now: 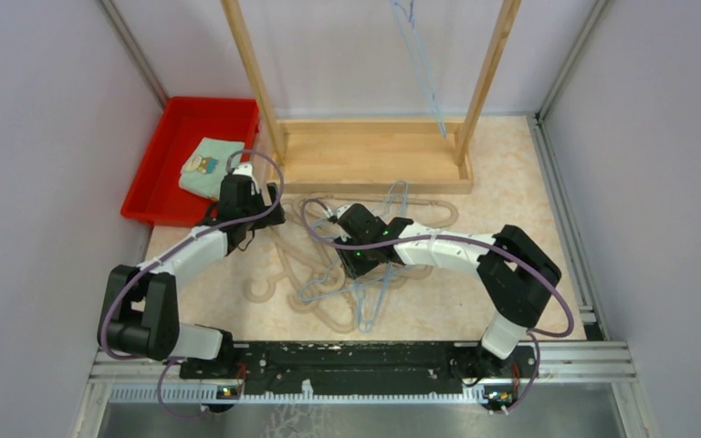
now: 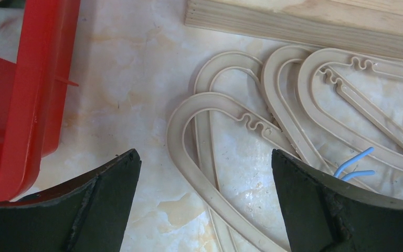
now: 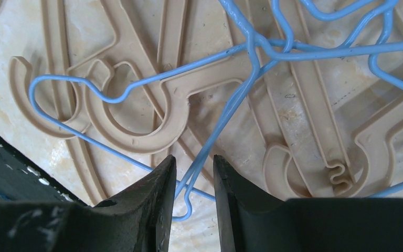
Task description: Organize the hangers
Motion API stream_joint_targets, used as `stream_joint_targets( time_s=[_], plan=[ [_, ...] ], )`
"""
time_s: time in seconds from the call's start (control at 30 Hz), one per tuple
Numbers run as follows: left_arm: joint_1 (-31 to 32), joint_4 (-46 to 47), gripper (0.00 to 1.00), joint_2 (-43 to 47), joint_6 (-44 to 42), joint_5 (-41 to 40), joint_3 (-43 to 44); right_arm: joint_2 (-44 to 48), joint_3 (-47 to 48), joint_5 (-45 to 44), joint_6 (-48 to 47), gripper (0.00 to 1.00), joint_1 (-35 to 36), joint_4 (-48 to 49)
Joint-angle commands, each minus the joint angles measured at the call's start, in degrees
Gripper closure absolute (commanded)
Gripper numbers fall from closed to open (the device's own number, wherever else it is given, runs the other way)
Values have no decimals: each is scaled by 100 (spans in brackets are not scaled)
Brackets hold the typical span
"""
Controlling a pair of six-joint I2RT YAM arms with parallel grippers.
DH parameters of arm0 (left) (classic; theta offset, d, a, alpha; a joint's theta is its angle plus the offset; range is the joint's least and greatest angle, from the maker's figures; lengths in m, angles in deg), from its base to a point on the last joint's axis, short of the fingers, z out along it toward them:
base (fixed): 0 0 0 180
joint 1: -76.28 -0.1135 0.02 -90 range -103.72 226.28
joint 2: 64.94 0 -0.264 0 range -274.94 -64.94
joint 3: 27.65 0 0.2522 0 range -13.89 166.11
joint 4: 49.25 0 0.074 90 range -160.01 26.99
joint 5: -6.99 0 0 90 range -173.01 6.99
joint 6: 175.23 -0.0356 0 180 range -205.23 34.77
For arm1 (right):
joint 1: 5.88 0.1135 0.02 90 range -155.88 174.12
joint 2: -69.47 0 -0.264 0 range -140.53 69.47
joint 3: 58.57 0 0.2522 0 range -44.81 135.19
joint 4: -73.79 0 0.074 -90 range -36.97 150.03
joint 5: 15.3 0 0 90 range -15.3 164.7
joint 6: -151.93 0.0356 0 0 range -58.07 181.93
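Observation:
A tangled heap of hangers (image 1: 329, 274) lies on the table between the arms, beige ones (image 3: 136, 139) under thin light-blue wire ones (image 3: 225, 113). One more blue wire hanger (image 1: 420, 64) hangs from the rack. My right gripper (image 3: 194, 160) is down on the heap, its jaws narrowly apart, with a doubled blue wire running between them and a gap still visible. My left gripper (image 2: 204, 157) hovers wide open over the curved ends of the beige hangers (image 2: 210, 105) and holds nothing. In the top view the left gripper (image 1: 269, 205) is at the heap's left edge and the right gripper (image 1: 354, 263) is over its middle.
The tall wooden rack (image 1: 374, 155) stands on its base at the back. A red tray (image 1: 160, 164) with a folded cloth (image 1: 210, 166) sits at the back left, close to the left gripper. Grey walls close in both sides.

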Motion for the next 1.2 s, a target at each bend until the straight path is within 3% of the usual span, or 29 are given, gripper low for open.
stream_joint_targets(
  time_s=[0.0,0.33,0.57,0.83,0.9,0.93,1.17],
  plan=[
    [-27,58,0,180,88,-64,-86,-194,-17,49,-12,68,36,163],
    [-29,41,0,203,129,-57,-78,187,407,-159,-218,84,41,-549],
    [-27,31,0,253,82,-182,-36,781,1075,-292,-446,85,32,-1491],
    [-29,88,0,212,149,-178,42,900,1365,-448,-508,86,-160,-1668],
    [-29,93,0,199,137,-203,91,849,1672,-425,-541,99,-281,-1743],
    [-29,93,0,190,125,-208,114,798,1914,-427,-551,100,-357,-1841],
    [-29,142,0,163,136,-219,201,442,3969,-442,-700,100,-719,-2606]
  ],
)
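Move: The right hand hovers over the hanger pile, with the blue hanger's crossing wires almost between its fingertips, about 1 cm back, 1 cm left and 2 cm below. The rack's front rail lies some 19 cm ahead and 5 cm right; a beige hanger's lower loop lies about 11 cm back and 1 cm left, and a lone beige hook 19 cm left and 3 cm back. From the left hand the blue wires are roughly 15 cm back, 19 cm right, 5 cm lower. The right fingers pinch the blue hanger's wire: they dip about 1.5 cm, edging left and slightly back while closing partway. The hand then lifts some 9 cm, slows and shuts the fingers fully, then pulls up faster, now also forward towards the rack, ending about 15 cm above and 4 cm ahead of where it began. The wrist barely turns. ##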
